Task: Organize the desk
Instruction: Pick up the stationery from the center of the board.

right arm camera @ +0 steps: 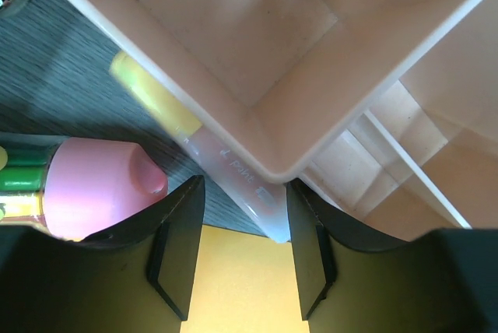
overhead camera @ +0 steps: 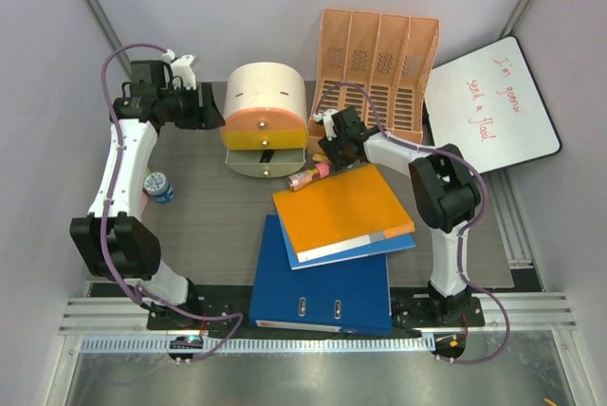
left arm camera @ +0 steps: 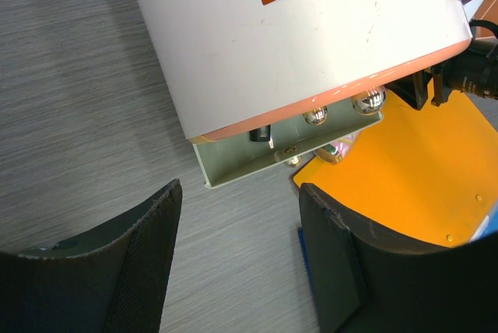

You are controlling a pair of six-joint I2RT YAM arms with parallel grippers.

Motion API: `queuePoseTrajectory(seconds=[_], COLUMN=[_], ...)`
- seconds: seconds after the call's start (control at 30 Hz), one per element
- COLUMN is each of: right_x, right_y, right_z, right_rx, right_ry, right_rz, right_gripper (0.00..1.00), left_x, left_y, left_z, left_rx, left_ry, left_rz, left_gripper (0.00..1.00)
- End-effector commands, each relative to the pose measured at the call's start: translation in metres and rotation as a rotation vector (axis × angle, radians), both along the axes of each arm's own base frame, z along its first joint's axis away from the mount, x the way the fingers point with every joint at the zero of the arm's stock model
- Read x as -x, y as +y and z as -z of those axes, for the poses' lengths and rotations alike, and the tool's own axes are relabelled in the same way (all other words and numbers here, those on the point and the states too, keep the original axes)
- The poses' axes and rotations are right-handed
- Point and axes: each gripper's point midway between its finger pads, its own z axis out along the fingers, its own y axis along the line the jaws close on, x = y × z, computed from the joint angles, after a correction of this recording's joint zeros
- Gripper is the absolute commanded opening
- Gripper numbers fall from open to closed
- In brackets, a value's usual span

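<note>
The dark grey wood-grain desk carries an orange folder lying askew on a blue binder. Some markers lie at the folder's far corner. My right gripper hovers just above them. In the right wrist view it stands open, and the clear-capped end of a yellow pen lies between its fingertips, untouched. A pink marker cap sits to the left. My left gripper is at the left side of the drawer unit, open over bare desk.
The drawer unit's bottom olive drawer is pulled out. An orange file organizer stands at the back, its corner over the pen. A whiteboard leans at the right. A small blue-capped item sits by the left arm.
</note>
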Motion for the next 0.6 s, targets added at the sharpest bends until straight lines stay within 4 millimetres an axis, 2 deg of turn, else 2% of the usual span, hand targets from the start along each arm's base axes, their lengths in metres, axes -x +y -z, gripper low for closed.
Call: queuePoseTrajectory(seconds=[0.0, 0.17, 0.23, 0.27, 0.3, 0.33, 0.37, 0.4, 0.47, 0.5, 0.57], right_x=[-0.02, -0.006, 0.0, 0.002, 0.006, 0.008, 0.008, 0.011, 0.013, 0.015, 0.018], right_y=[0.005, 0.012, 0.01, 0.009, 0.008, 0.006, 0.004, 0.002, 0.0, -0.001, -0.003], right_z=[-0.013, -0.013, -0.013, -0.021, -0.021, -0.025, -0.039, -0.04, -0.053, -0.066, -0.072], right_rx=[-0.03, -0.09, -0.097, -0.106, -0.105, -0.107, -0.112, -0.11, -0.12, -0.133, -0.138], right_ry=[-0.064, -0.035, -0.027, -0.038, -0.037, -0.045, -0.073, -0.074, -0.099, -0.121, -0.134], right_rz=[-0.008, -0.028, -0.026, -0.024, -0.025, -0.022, -0.015, -0.012, -0.009, -0.007, -0.006], right_gripper=[0.51, 0.4, 0.3, 0.26, 0.17, 0.14, 0.1, 0.06, 0.04, 0.03, 0.03], left_x=[-0.004, -0.003, -0.002, -0.002, -0.001, -0.001, -0.001, -0.001, -0.001, 0.0, -0.001], left_y=[0.002, 0.003, 0.003, 0.003, 0.002, 0.003, 0.003, 0.002, 0.003, 0.002, 0.002], left_z=[-0.02, -0.019, -0.019, -0.02, -0.021, -0.02, -0.02, -0.021, -0.021, -0.022, -0.023], left_rx=[-0.002, -0.008, -0.009, -0.008, -0.007, -0.008, -0.007, -0.007, -0.007, -0.007, -0.008], left_ry=[-0.055, -0.054, -0.055, -0.057, -0.059, -0.057, -0.057, -0.059, -0.062, -0.062, -0.065], left_rz=[0.003, 0.0, 0.001, 0.002, 0.003, 0.004, 0.001, 0.003, 0.002, 0.003, 0.003], left_gripper=[0.63, 0.63, 0.63, 0.63, 0.63, 0.63, 0.63, 0.63, 0.63, 0.63, 0.63])
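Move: The stationery, a yellow-capped highlighter, has its near end between the right fingertips; its middle lies about 2 cm ahead, 3 cm left and 1 cm below that hand. The pink-capped bottle is roughly 8 cm left and 2 cm back, the rack's front edge 4 cm ahead and 5 cm right, the orange folder's middle some 11 cm straight back. From the left hand the highlighter is about 5 cm ahead, 25 cm right and 24 cm below. Close the right fingers from about half open on the near end of the highlighter, keeping low at first and easing about 1 cm left as they come together. While they are still closing, lift about 3 cm and draw back some 2 cm, away from the rack's front edge, ending with the fingertips fully shut. ##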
